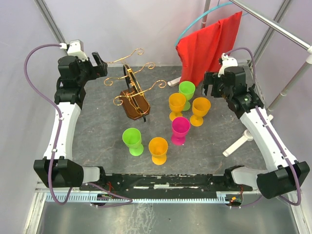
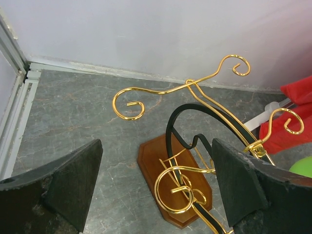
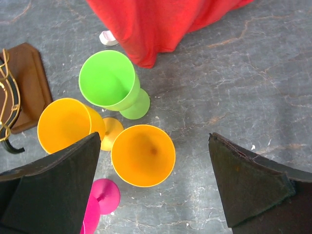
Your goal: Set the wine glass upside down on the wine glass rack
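Note:
Several plastic wine glasses stand upright on the grey table: green (image 1: pixel 186 90), two orange (image 1: pixel 177 103) (image 1: pixel 201 108) and pink (image 1: pixel 180 127) in a cluster, and green (image 1: pixel 132 139) and orange (image 1: pixel 158 147) nearer the front. The wine glass rack (image 1: pixel 132 100) has a brown wooden base (image 2: pixel 161 165) and gold scroll arms (image 2: pixel 127 103), and nothing hangs on it. My left gripper (image 1: pixel 100 63) hovers open at the back left, just left of the rack (image 2: pixel 157 163). My right gripper (image 1: pixel 210 84) is open above the right orange glass (image 3: pixel 143 155), holding nothing.
A red cloth (image 1: pixel 209 41) hangs at the back right over a metal bar (image 1: pixel 273 24), its hem close to the back green glass (image 3: pixel 108 80). White stand legs (image 1: pixel 241 141) lie on the table by the right arm. Grey walls close in the back and sides.

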Robot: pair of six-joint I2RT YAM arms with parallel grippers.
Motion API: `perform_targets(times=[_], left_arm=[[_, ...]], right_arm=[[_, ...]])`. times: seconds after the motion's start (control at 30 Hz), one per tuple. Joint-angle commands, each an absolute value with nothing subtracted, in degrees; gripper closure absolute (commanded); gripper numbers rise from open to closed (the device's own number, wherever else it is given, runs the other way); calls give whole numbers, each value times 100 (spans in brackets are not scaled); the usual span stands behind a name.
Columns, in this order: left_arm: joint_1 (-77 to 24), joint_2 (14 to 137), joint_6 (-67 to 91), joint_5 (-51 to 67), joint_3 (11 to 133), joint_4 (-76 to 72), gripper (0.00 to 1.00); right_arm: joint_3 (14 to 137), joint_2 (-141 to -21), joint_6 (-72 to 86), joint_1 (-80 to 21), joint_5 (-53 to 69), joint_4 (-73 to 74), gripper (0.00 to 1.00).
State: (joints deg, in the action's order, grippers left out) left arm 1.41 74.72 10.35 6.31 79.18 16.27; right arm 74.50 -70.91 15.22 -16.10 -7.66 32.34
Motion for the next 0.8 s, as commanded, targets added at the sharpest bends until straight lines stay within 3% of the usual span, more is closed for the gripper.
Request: perform_targets(times=[0.0, 0.13, 0.33, 0.77], left_arm=[[132, 7441, 788, 926, 8201, 1608, 1], [131, 7392, 774, 1174, 8156, 1510, 1], [129, 7529, 803, 1164, 8299, 1563, 1], [130, 7427, 521, 1037, 8302, 1564, 1]], right_arm=[[7399, -6864, 1030, -1630, -247, 2675, 0], [7845, -7296, 1139, -1630, -153, 2990, 1], [8443, -8152, 1544, -1635, 390, 3034, 12], [8718, -9341, 1543, -1644, 60, 2400, 32]])
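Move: The far green wine glass stands about 9 cm ahead of my right hand and 7 cm to its left, its middle some 15 cm lower. At that height too, the nearest orange glass is 2 cm ahead and 2 cm left, the other orange one 4 cm ahead and 12 cm left, the pink one 7 cm back and 11 cm left. From my left hand, the green glass lies roughly 4 cm ahead, 35 cm right and 22 cm down. My right hand eases left, then sweeps forward and left past the nearest orange glass and dips, about 7 cm out, 5 cm left and nearly 7 cm down, towards the far green glass's rim. On the way I turn the hand some 10 degrees counter-clockwise, tip the fingers down about as much, and narrow them from wide open to roughly two thirds, still empty. ##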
